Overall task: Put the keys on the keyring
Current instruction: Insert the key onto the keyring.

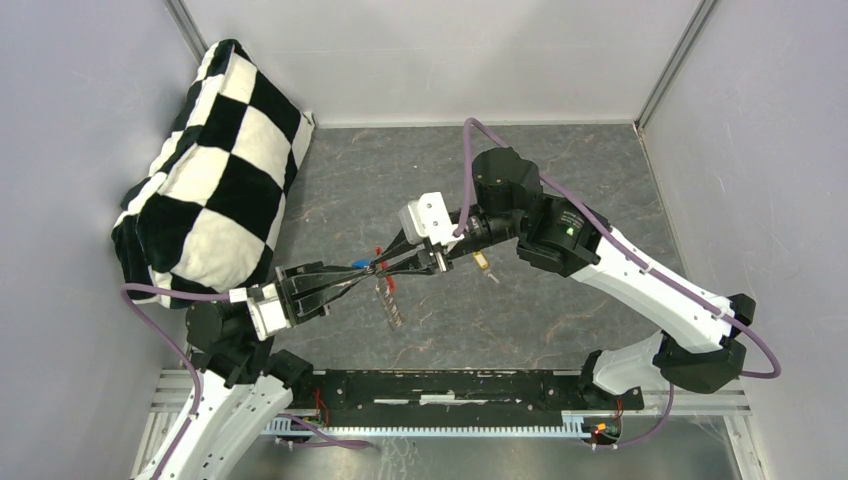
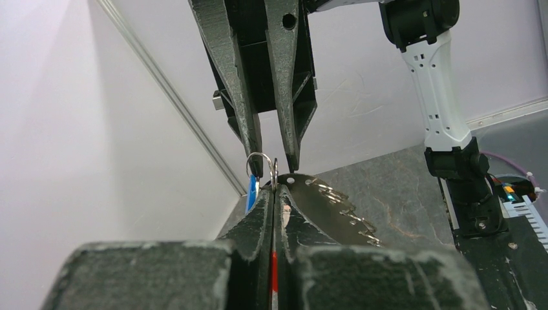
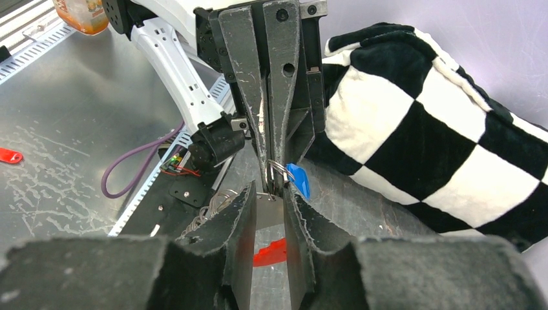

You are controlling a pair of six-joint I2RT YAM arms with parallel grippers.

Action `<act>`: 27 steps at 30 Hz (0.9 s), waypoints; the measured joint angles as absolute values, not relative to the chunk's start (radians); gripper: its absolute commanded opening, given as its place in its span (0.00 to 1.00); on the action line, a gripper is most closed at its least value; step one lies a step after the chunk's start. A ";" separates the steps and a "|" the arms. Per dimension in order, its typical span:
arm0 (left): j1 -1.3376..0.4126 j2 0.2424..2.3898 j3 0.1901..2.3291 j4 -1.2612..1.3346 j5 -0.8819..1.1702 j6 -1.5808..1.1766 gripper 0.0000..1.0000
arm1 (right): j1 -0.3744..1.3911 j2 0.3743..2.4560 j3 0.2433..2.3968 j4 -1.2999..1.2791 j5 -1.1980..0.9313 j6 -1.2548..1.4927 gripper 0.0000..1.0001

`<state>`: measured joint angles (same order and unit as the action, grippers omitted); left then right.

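Note:
My left gripper [image 2: 274, 188] is shut on the keyring [image 2: 274, 271]. Red shows between its fingers and a thin wire loop sticks out past the tips. A blue-capped key [image 2: 251, 192] hangs on that loop, and beside it a grey jagged-edged metal piece [image 2: 326, 201]. My right gripper [image 3: 268, 196] faces it tip to tip. Its jaws stand a little apart on either side of the loop, with the grey piece and the red keyring [image 3: 270, 253] below. From above, both grippers [image 1: 368, 267] [image 1: 388, 263] meet mid-table. A yellow-capped key [image 1: 482, 262] lies on the table under the right wrist.
A black-and-white checked cushion [image 1: 210, 170] leans in the back left corner, close to the left arm. Grey walls enclose the dark table [image 1: 560, 310]. A purple cable [image 1: 700, 290] runs along the right arm. A black rail [image 1: 450, 385] spans the near edge.

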<state>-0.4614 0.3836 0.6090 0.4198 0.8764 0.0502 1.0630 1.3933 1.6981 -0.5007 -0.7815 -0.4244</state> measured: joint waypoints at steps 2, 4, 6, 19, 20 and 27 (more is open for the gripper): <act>-0.461 0.384 0.609 0.418 0.881 0.050 0.02 | 1.065 1.398 1.699 -0.500 -0.781 -0.424 0.26; -0.461 0.384 0.609 0.413 0.887 0.051 0.02 | 1.065 1.404 1.700 -0.500 -0.781 -0.422 0.25; -0.461 0.383 0.610 0.407 0.893 0.051 0.02 | 1.065 1.409 1.702 -0.500 -0.781 -0.420 0.20; -0.460 0.385 0.630 0.339 0.891 0.072 0.17 | 1.067 1.410 1.709 -0.521 -0.746 -0.410 0.00; -0.460 0.385 0.632 0.324 0.891 0.080 0.19 | 1.067 1.410 1.710 -0.526 -0.735 -0.408 0.00; -0.460 0.374 0.650 0.157 0.893 0.163 0.42 | 1.068 1.423 1.716 -0.579 -0.659 -0.405 0.00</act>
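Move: The keyring is already pinched in the left hand's tips, about 1 cm right of and above its hand point. It stands between the right hand's parted fingertips, some 1 cm to that hand's left. From the right hand, the blue key hangs about 2 cm ahead, 2 cm left and 2 cm lower. The metal plate is roughly 1 cm back, level sideways and 4 cm below; the wire rings are some 5 cm back, 1 cm right and 5 cm below. Edging less than a centimetre down and left, the right hand shuts its fingers on the keyring. Only then does the left hand let its fingers open to about a third. While it opens, both sink, the left hand about 3 cm and the right, still pinching the ring, about 2 cm down and 2 cm forward; each dips its tips, and the right also swings slightly clockwise. ##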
